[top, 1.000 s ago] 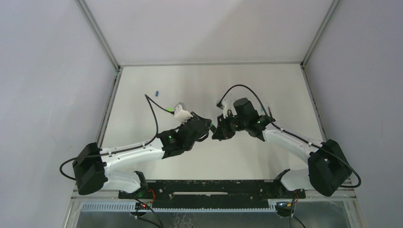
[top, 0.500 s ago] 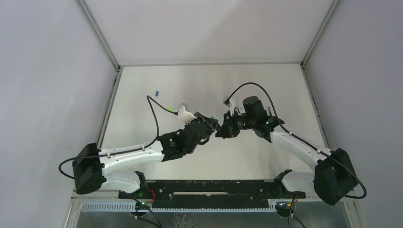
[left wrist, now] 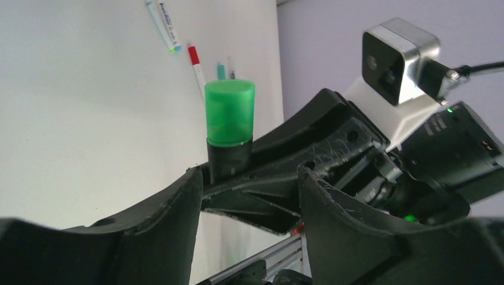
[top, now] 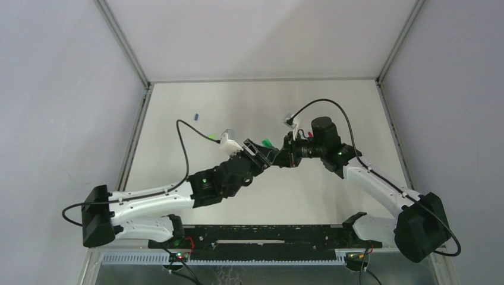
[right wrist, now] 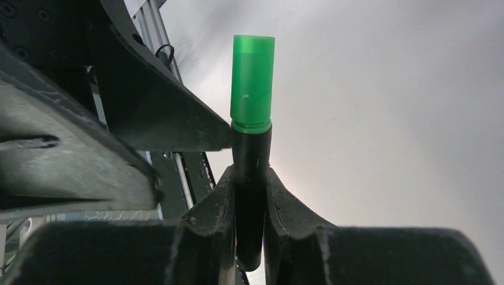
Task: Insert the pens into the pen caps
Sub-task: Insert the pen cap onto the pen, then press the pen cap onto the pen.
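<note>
A thick black marker [right wrist: 251,178] stands upright between my right gripper's fingers, with a bright green cap [right wrist: 252,83] seated on its tip. My right gripper [right wrist: 251,189] is shut on the marker's barrel. In the left wrist view the same green cap [left wrist: 230,113] and marker [left wrist: 229,161] rise just beyond my left gripper [left wrist: 249,196], which is open with nothing between its jaws. From above, both grippers meet over the table's middle, left gripper [top: 271,156] beside right gripper [top: 286,157], the green cap [top: 267,143] between them. More pens [left wrist: 164,24] lie on the table.
A small blue cap [top: 196,116] lies at the far left of the table. A bright green piece [top: 211,137] lies near the left wrist camera. A red-ended pen [left wrist: 195,59] and a teal piece [left wrist: 221,71] lie further off. Grey walls enclose the table.
My left gripper has opened and let go of the green cap, which stays on the marker. Both arms have risen higher over the table, the right carrying the marker.
</note>
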Robot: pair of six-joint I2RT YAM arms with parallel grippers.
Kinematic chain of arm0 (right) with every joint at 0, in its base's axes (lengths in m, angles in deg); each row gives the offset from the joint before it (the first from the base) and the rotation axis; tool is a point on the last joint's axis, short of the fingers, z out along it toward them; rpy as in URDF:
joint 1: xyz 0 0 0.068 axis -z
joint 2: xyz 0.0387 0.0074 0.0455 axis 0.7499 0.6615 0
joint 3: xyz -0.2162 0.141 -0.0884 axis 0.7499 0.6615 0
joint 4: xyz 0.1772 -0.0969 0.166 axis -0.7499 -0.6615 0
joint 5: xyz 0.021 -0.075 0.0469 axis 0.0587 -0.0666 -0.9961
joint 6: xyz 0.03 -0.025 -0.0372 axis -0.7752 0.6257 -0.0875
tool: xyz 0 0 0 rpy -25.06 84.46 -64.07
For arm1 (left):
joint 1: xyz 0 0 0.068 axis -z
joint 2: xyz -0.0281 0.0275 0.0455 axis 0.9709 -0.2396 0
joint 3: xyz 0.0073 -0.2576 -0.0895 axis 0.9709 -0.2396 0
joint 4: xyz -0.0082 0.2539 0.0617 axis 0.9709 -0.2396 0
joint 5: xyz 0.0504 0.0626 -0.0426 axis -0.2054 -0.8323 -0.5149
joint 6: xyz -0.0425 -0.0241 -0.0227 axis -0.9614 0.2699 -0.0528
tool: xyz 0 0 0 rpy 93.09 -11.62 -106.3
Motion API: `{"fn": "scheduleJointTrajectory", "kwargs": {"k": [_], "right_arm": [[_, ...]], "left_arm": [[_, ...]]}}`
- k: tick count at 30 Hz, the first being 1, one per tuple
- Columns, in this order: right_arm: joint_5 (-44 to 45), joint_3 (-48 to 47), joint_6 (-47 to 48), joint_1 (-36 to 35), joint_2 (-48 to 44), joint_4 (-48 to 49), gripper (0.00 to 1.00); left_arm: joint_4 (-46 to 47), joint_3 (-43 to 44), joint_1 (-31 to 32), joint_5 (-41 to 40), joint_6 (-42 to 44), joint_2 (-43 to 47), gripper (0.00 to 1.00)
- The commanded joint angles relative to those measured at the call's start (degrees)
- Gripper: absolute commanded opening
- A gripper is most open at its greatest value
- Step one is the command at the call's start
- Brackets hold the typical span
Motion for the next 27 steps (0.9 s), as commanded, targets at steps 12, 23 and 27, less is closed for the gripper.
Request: {"fn": "scheduleJointTrajectory", "kwargs": {"k": [12,23,27], "right_arm": [[-19.9,-0.9,7.7,6.4,-5.2,0.4,0.00],[-30.8,-2.4,16.2,7.0,-3.8,-5.6,0.00],[-32.6,-3.0,17.9,7.1,-3.1,-7.5,0.00]], "left_arm": [[24.6,-16.6,3.0,11.0,38.5,20.9,0.77],[39.8,-21.0,-6.7,35.9,46.7,23.0,1.00],[50.5,-22.6,-11.5,44.2,41.4,19.5,1.00]]}}
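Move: The green cap, already on the black pen that my right hand grips, sits about 4 cm ahead, 2 cm left and 2 cm above that hand. From my parted left fingers it is about 4 cm ahead and 1 cm right, about level. From my right hand, some 20 cm lower, the red pen lies 9 cm ahead and 13 cm right, two white pens 16 cm ahead and 7 cm right. I draw my left hand away from the green cap, about 9 cm up, 5 cm back and 4 cm left, tipping its fingers up some 45 degrees, swinging clockwise and spreading them fully. My right hand keeps its grip on the black pen, first rising about 3 cm, then pulling back about 5 cm while turning counter-clockwise some 20 degrees. ##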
